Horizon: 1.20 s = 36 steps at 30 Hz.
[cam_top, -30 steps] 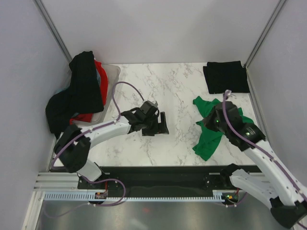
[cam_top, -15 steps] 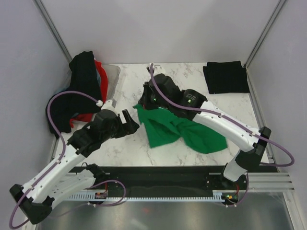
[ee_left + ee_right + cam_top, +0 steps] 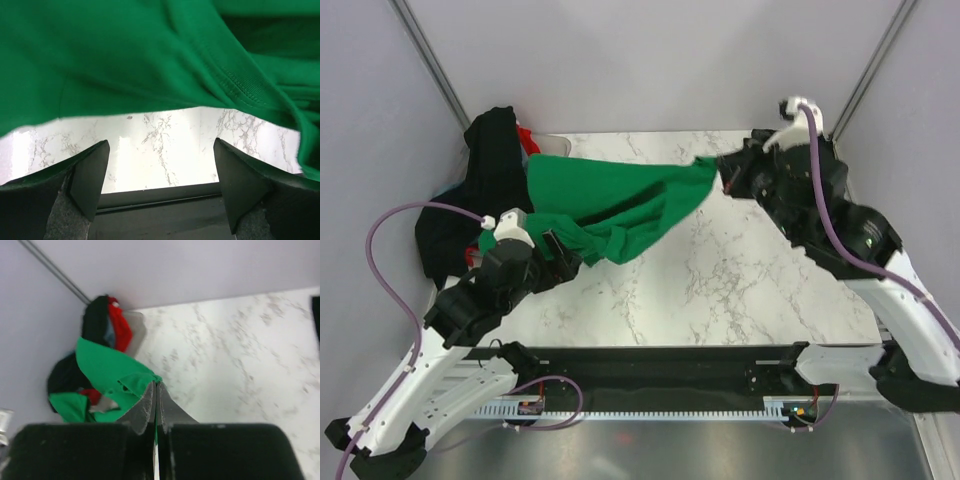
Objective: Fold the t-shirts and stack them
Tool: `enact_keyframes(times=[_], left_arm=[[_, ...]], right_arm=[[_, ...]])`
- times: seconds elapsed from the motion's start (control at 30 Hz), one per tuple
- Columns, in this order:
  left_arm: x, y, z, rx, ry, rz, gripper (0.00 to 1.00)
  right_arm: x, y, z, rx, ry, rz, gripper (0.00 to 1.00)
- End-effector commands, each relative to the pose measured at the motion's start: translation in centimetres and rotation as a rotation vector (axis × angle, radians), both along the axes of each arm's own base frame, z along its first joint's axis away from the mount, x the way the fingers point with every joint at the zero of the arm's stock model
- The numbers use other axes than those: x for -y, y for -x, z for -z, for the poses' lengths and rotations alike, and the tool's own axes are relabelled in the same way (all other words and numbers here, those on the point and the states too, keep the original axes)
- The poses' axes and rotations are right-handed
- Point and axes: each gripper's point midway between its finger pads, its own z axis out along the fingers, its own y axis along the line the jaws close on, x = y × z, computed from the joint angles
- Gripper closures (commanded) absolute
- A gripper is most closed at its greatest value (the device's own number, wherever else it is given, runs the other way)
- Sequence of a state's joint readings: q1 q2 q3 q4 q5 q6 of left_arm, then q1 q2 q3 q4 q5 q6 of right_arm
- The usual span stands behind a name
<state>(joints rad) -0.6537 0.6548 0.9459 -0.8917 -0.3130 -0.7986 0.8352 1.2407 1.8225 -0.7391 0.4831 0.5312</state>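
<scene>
My right gripper [image 3: 722,174] is shut on one edge of the bright green t-shirt [image 3: 610,195] and holds it up over the back of the table. In the right wrist view the fingers [image 3: 147,402] pinch green cloth [image 3: 107,367]. The shirt stretches leftward in the air and sags toward the tub. Its bunched lower end hangs behind my left gripper [image 3: 563,258]. That gripper [image 3: 160,180] stands open in front of the green fabric [image 3: 125,55], with only marble between its fingers. Black t-shirts [image 3: 485,190] and a red one [image 3: 525,135] hang from the tub.
The translucent tub [image 3: 558,146] stands at the back left corner against the wall. A dark folded cloth [image 3: 317,315] shows at the right edge of the right wrist view. The marble table top [image 3: 720,280] lies between the arms, with grey walls on three sides.
The right gripper has lifted the green t-shirt off the table's middle and carried its edge to the back right. The left arm has drawn back to the left, in front of the hanging cloth.
</scene>
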Motion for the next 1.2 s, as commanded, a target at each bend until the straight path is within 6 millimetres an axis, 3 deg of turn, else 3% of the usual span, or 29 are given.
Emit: enact_keyframes(times=[0.0, 0.03, 0.07, 0.13, 0.17, 0.27, 0.33, 0.47, 0.6, 0.77, 0.9, 1.03, 1.17], left_arm=[[-0.8, -0.3, 0.6, -0.011, -0.031, -0.046, 0.08], [-0.6, -0.4, 1.2, -0.03, -0.036, -0.045, 0.09], [-0.5, -0.5, 1.6, -0.044, -0.032, -0.049, 0.09], [-0.2, -0.4, 2.5, -0.07, -0.035, -0.049, 0.09], [-0.1, -0.4, 2.9, -0.085, -0.03, -0.049, 0.1], [0.3, -0.3, 3.9, -0.107, -0.021, -0.046, 0.11], [0.6, -0.4, 4.9, -0.119, -0.015, -0.04, 0.11], [1.9, -1.2, 7.5, -0.18, -0.029, -0.024, 0.1], [2.2, -1.3, 12.7, -0.341, -0.1, -0.072, 0.05], [2.3, -1.2, 16.8, -0.44, -0.112, -0.138, 0.08], [0.6, -0.3, 19.6, -0.513, -0.144, -0.227, 0.07], [-2.1, -0.9, 20.8, -0.523, -0.06, -0.333, 0.04], [-2.9, -1.5, 21.7, -0.515, -0.017, -0.338, 0.07]], right_arm=[[3.4, 0.6, 6.9, -0.094, 0.058, 0.114, 1.0], [5.1, 1.5, 8.1, -0.113, 0.05, 0.145, 1.0], [6.0, 1.4, 12.6, -0.203, 0.068, 0.202, 1.0], [8.1, 2.5, 16.0, -0.27, 0.074, 0.255, 1.0], [9.1, 2.7, 19.3, -0.332, 0.087, 0.301, 1.0], [11.3, 3.6, 22.8, -0.384, 0.098, 0.356, 1.0], [12.1, 3.8, 23.7, -0.399, 0.097, 0.381, 1.0], [12.0, 3.9, 25.0, -0.432, 0.106, 0.371, 1.0], [11.6, 3.8, 25.5, -0.443, 0.118, 0.354, 1.0], [11.8, 3.4, 25.4, -0.438, 0.13, 0.357, 1.0], [11.4, 2.8, 25.6, -0.453, 0.136, 0.339, 1.0], [11.4, 2.0, 26.0, -0.467, 0.135, 0.326, 1.0], [11.1, 1.5, 27.1, -0.499, 0.124, 0.294, 1.0]])
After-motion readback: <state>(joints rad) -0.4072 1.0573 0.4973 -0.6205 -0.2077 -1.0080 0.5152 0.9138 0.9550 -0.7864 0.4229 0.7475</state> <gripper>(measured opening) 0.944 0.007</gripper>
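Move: My right hand already grips the bunched end of the green t-shirt high up. The bare table middle where it will come down lies about 46 cm below and 6 cm to the left, level fore and aft; the folded black t-shirt is some 25 cm ahead and 25 cm to the right, on the table. From my open left hand, the airborne green t-shirt's middle is about 9 cm ahead, 7 cm to the right, roughly level. The clothes bin sits some 20 cm ahead, 15 cm left, 18 cm below. I swing my right hand quickly down about 27 cm and some 12 cm to the right, tipping it down nearly 30 degrees, still shut on the green t-shirt, then all but hold there. My left hand, staying open, sinks about 21 cm almost straight towards the table, pitching down some 30 degrees, then eases left and turns counter-clockwise to come close over the shirt's near left corner. ##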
